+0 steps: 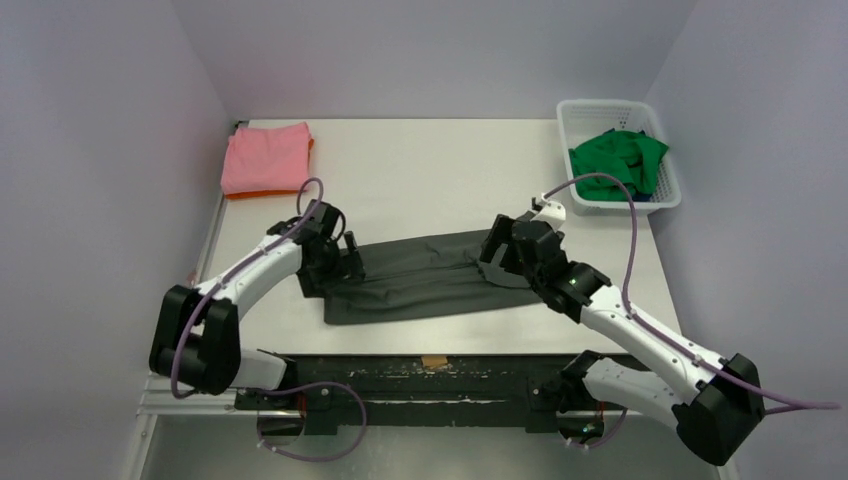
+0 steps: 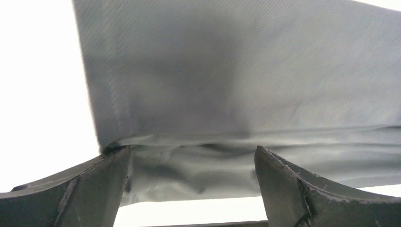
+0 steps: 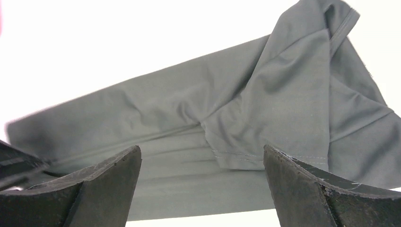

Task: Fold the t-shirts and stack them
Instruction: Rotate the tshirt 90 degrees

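Note:
The dark grey t-shirt point(image 1: 420, 275) lies on the table as a long strip, folded lengthwise. My left gripper point(image 1: 350, 262) is open low over its left end. In the left wrist view the grey t-shirt point(image 2: 236, 85) fills the space between and beyond the open gripper point(image 2: 194, 156). My right gripper point(image 1: 497, 262) is open over its right end, where a sleeve is folded over. The right wrist view shows the grey t-shirt point(image 3: 189, 109) past the open gripper point(image 3: 202, 153). The pink t-shirt point(image 1: 265, 158) lies folded on the orange t-shirt point(image 1: 268, 193) at the back left. The green t-shirt point(image 1: 617, 155) lies crumpled in the basket.
The white lattice basket point(image 1: 600, 108) stands at the table's back right corner. Grey walls close in on the table's left, right and back. A dark rail point(image 1: 430, 375) runs along the near edge by the arm bases.

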You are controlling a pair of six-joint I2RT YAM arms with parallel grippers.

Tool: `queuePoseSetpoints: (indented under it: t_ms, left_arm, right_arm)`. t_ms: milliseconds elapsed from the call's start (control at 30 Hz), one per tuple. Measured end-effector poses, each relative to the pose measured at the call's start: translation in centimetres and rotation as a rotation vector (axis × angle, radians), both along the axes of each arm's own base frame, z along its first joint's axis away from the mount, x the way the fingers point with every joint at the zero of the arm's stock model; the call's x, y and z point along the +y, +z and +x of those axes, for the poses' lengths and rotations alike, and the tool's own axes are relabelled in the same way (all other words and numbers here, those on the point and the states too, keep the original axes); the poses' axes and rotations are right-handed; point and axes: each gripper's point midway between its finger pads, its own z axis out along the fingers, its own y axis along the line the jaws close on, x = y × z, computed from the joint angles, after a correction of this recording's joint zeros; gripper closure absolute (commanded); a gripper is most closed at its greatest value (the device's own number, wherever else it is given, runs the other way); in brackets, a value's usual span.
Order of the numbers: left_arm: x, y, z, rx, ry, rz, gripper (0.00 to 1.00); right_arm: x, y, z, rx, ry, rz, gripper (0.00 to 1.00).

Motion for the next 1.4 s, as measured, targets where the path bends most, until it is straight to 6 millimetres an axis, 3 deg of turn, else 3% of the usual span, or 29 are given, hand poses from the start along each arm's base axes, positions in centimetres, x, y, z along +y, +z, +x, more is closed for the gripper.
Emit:
queuePoseSetpoints:
  t_ms: [133,233,300,433,533,600,833,1000,1200,1300,1400]
  left_arm:
    - [0.7,3.2,-1.0,-0.086,0.001,0.011,0.0]
    - [0.4,5.7,-0.9,-0.17,-0.013,-0.01,0.0]
    - [-0.4,6.2,-0.4,-0.192,-0.042,-0.04,0.0]
    - [-2.7,3.8,0.1,-0.112,-0.108,-0.098,0.0]
    - [-3.7,0.5,0.0,-0.004,-0.126,-0.107,0.0]
    - [-4.1,-1.3,-0.4,0.064,-0.135,-0.113,0.0]
    - [-6.6,-0.9,-0.4,0.059,-0.159,-0.179,0.0]
    - [-10.8,-0.5,-3.1,0.042,-0.209,-0.243,0.0]
    - [-17.8,-0.2,-6.6,0.089,-0.286,-0.344,0.0]
    - [-21.7,0.0,-7.0,0.11,-0.32,-0.384,0.0]
    - [-24.7,0.1,-7.5,0.138,-0.343,-0.432,0.0]
  right_arm:
    - [-1.0,-1.5,-0.6,0.026,-0.046,0.011,0.01]
    - [-1.5,-4.6,-0.7,0.113,-0.065,-0.015,0.01]
    - [-1.9,-6.8,-0.6,0.182,-0.081,-0.032,0.01]
    - [-3.0,-10.0,0.6,0.276,-0.129,-0.021,0.01]
    - [-4.0,-12.1,1.6,0.323,-0.163,-0.022,0.01]
    - [-3.9,-12.0,3.0,0.316,-0.164,-0.021,0.01]
    - [-2.9,-12.1,11.2,0.305,-0.157,-0.056,0.01]
    - [0.2,-12.0,19.1,0.282,-0.083,-0.062,0.01]
    - [7.3,-11.1,28.3,0.219,0.079,0.054,0.01]
    - [11.2,-10.7,30.8,0.184,0.155,0.103,0.01]
    - [14.8,-10.4,32.1,0.14,0.223,0.137,0.01]
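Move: The half-folded grey t-shirt lies crosswise. Its middle is about 23 cm to the left gripper's right, level with it and barely below, and about 12 cm left, 2 cm back and 13 cm below the right gripper. Its loose sleeve flap is about 3 cm right, 2 cm ahead and 13 cm below the right gripper. The pink stack sits roughly 31 cm ahead and 19 cm left of the left gripper; the white basket is some 27 cm ahead and 28 cm right of the right one. Hop the left gripper up about 6 cm and set it down on the shirt's left end, a few centimetres farther right, while the right one sinks 12 cm onto the flap end. With fingers open, drag that end forward nearly 30 cm and then left, as the left slides its end some 20 cm right and back, its wrist tilting and turning clockwise. ##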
